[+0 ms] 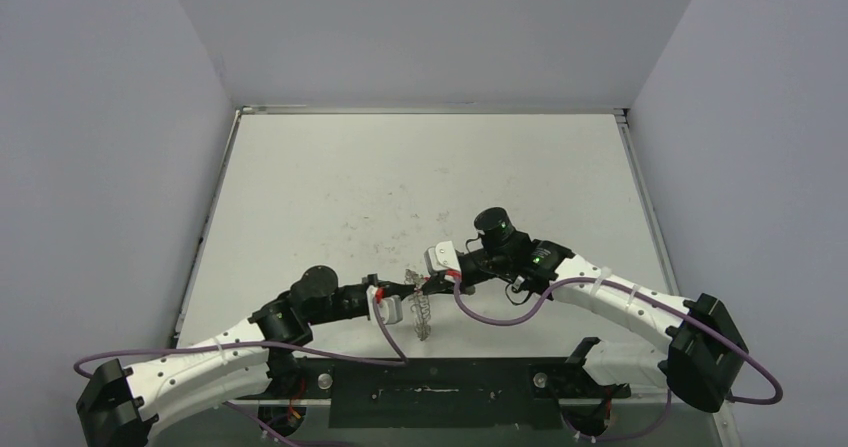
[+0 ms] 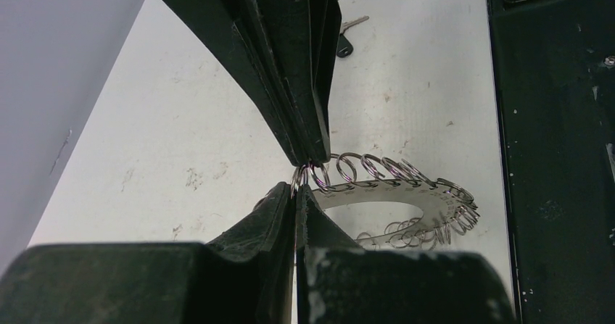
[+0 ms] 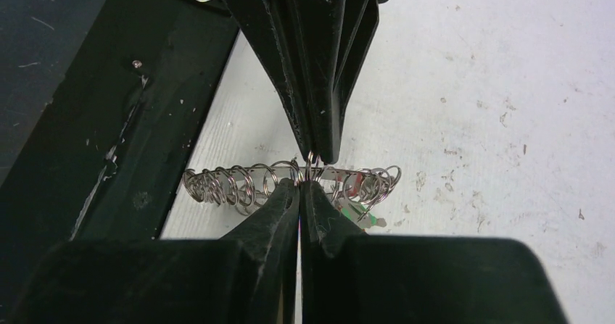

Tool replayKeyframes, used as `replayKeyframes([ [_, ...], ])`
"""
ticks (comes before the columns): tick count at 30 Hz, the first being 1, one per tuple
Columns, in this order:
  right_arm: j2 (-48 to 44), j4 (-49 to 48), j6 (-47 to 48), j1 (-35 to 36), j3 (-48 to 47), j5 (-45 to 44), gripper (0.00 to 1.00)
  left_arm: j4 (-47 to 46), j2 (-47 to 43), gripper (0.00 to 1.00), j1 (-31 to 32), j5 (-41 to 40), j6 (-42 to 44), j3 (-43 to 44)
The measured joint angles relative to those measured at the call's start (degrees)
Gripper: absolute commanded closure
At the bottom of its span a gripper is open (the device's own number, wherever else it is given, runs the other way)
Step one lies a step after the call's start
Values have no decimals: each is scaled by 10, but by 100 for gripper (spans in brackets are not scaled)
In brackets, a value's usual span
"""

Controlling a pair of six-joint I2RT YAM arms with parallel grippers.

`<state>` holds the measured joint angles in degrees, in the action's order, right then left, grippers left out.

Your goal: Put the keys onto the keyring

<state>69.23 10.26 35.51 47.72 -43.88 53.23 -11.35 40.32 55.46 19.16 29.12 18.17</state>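
The keyring (image 2: 406,197) is a flat grey metal band edged with many small wire loops, and it hangs well above the table between the two arms. Its green tag (image 3: 360,213) shows below the band. My left gripper (image 2: 297,190) is shut on one small loop at the band's edge. My right gripper (image 3: 299,184) is shut tip to tip against the left one, pinching the same loop. From above the keyring (image 1: 421,309) dangles below both grippers. One key (image 2: 344,45) with a black head lies on the table beyond, partly hidden behind the right gripper's fingers (image 2: 290,63).
The black base plate (image 1: 440,387) runs along the near table edge, below the keyring. Purple cables (image 1: 500,317) loop beside both arms. Grey walls enclose the scuffed white table (image 1: 420,177) on three sides.
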Motion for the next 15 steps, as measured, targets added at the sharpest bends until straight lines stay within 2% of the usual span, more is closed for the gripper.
replayKeyframes([
  [5, 0, 1, -29, 0, -10, -5, 100, -4, -10, 100, 2, -24, -23, -6],
  [10, 0, -1, -63, 0, -23, -22, 100, -19, -13, 100, 5, -86, -101, -8],
  [13, 0, -3, -81, 0, -25, -34, 100, -22, -12, 71, 7, -127, -160, -7],
  [15, -1, -3, -95, 0, -25, -36, 100, -16, -10, 57, 7, -159, -190, -6],
])
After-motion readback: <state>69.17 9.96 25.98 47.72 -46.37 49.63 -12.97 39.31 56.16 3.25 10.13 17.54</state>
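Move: Both hands already pinch small wire rings on the keyring's rim, the two sets of fingertips almost meeting. From either hand the keyring plate's middle hangs about 3 cm back and some 5 cm below, nearly edge-on from above, level with it sideways. The red key hangs about 3 cm ahead of the right hand and 8 cm below. A black-tagged key lies on the table some 12 cm ahead, 15 cm right and 15 cm below the right hand. With its fingers still shut, the left hand carries its part of the rim forward about 3 cm and away to the left by some 1.5 cm, turning roughly 20 degrees counter-clockwise and tipping as it goes, and only at the very end parts its fingers about a quarter to loosen the pinch. The right hand stays shut on its own small ring and rises about 1.5 cm, easing forward 1 cm with a slight clockwise turn, so that it keeps holding the keyring up as the left hand draws away. ##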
